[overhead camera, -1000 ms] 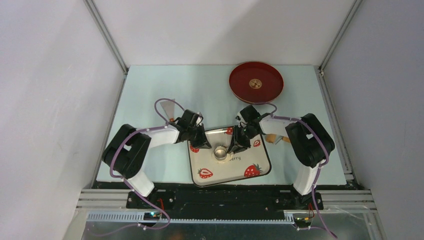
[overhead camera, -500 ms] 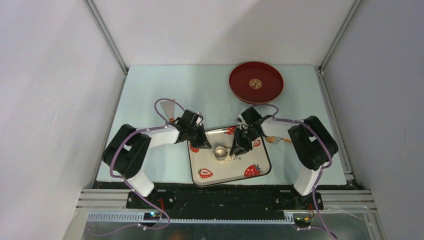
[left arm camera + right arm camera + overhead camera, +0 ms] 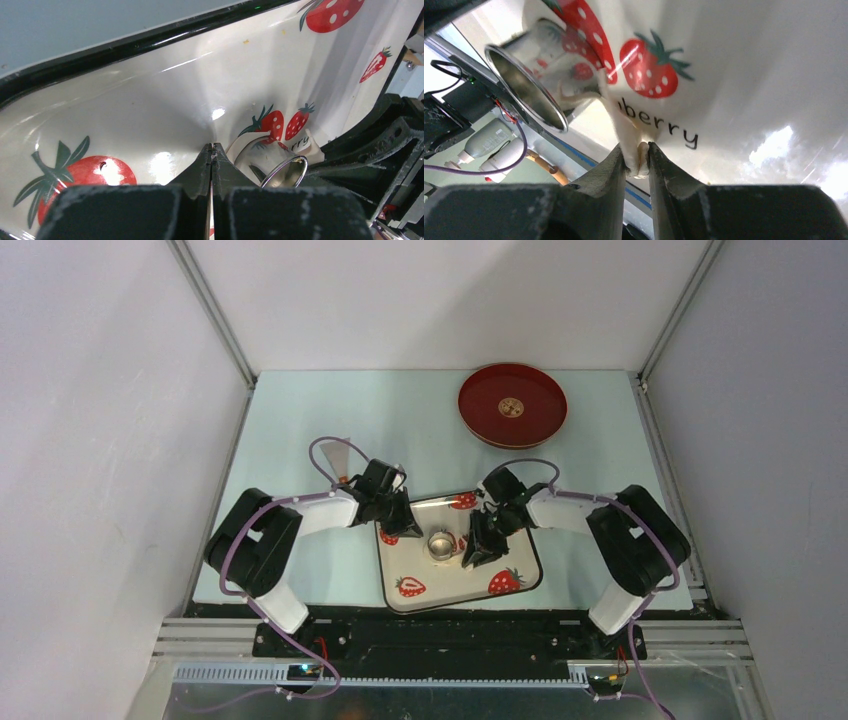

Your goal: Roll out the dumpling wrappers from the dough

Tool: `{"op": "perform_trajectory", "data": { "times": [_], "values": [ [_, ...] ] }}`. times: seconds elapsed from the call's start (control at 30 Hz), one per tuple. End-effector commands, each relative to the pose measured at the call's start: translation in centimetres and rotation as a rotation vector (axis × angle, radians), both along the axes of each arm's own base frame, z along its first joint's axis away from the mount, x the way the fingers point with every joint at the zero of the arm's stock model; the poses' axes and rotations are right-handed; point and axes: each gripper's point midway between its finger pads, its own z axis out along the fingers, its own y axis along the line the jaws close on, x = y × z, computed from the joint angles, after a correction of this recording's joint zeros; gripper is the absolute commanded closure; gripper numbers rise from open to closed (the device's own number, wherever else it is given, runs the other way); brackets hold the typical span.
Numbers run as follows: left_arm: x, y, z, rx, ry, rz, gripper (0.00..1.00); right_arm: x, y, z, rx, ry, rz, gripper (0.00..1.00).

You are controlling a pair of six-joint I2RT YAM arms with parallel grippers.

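Observation:
A steel ring cutter (image 3: 440, 546) stands on the strawberry-patterned plate (image 3: 420, 590). The dough (image 3: 621, 125) is a thin cream-white sheet lying around the cutter (image 3: 521, 85). My right gripper (image 3: 638, 152) is shut on a folded edge of this dough, just right of the cutter (image 3: 280, 170) and low over the plate (image 3: 749, 75). My left gripper (image 3: 212, 148) is shut with nothing in it, its tips low over the plate's flat floor left of the cutter. A strip of dough (image 3: 239, 142) shows beside it. The dumpling wrappers are out of view.
A round red tray (image 3: 512, 405) with a gold emblem sits at the back right of the pale table. A tan rod-like piece (image 3: 544, 165) lies beyond the plate's edge in the right wrist view. Grey walls close in both sides.
My right gripper has shifted toward the near side of the plate, to the cutter's right, and its arm has swung outward. The left arm and the cutter have stayed put.

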Motion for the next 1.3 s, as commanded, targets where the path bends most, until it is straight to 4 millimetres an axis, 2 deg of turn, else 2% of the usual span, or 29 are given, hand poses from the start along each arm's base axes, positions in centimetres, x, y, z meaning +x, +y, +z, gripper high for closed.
{"op": "perform_trajectory", "data": {
  "times": [0.0, 0.37, 0.57, 0.67, 0.93, 1.07, 1.1, 1.27],
  "values": [
    [-3.1, 5.1, -5.2, 0.256, 0.115, 0.017, 1.00, -1.1, 0.0, 1.3, -0.001, -0.015, 0.003, 0.74],
    [-3.1, 5.0, -5.0, 0.253, 0.110, 0.014, 1.00, -1.9, 1.2, 3.3, 0.039, -0.050, 0.012, 0.73],
    [-2.4, 4.7, -3.8, 0.232, 0.064, 0.005, 0.96, -2.7, 2.3, 4.1, 0.065, -0.054, 0.023, 0.73],
    [-1.6, 4.4, -2.2, 0.211, 0.008, 0.000, 0.89, -2.9, 2.7, 4.6, 0.078, -0.064, 0.023, 0.73],
    [0.9, 3.4, 3.9, 0.144, -0.148, 0.013, 0.56, -2.8, 3.9, 6.3, 0.093, -0.106, 0.035, 0.73],
    [1.7, 3.4, 7.6, 0.114, -0.245, 0.029, 0.46, -3.1, 4.8, 6.8, 0.091, -0.119, 0.056, 0.73],
    [1.9, 3.4, 9.1, 0.097, -0.285, 0.036, 0.42, -3.1, 5.0, 6.9, 0.092, -0.123, 0.060, 0.73],
    [2.4, 4.9, 14.4, 0.066, -0.451, 0.102, 0.30, -3.3, 6.6, 7.7, 0.104, -0.134, 0.089, 0.73]
  ]
}}
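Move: The right hand, holding a strip of dough scrap, has the round metal cutter about 5 cm to its left and 4 cm ahead, roughly level. The tray's middle lies some 3 cm ahead of the right hand and 1 cm to its left. From the shut left fingers, low at the tray, the cutter stands about 4 cm right and 2 cm back; the spatula lies some 12 cm ahead and 14 cm left of that hand. Rising about 6 cm, the right hand draws back some 4 cm at first, then mostly swings left about 5 cm past the near side of the cutter, keeping its pinch on the scrap to peel it round the rim. The left hand stays low beside the cutter at first, then opens wide and lifts away, a little left and then steeply up. ##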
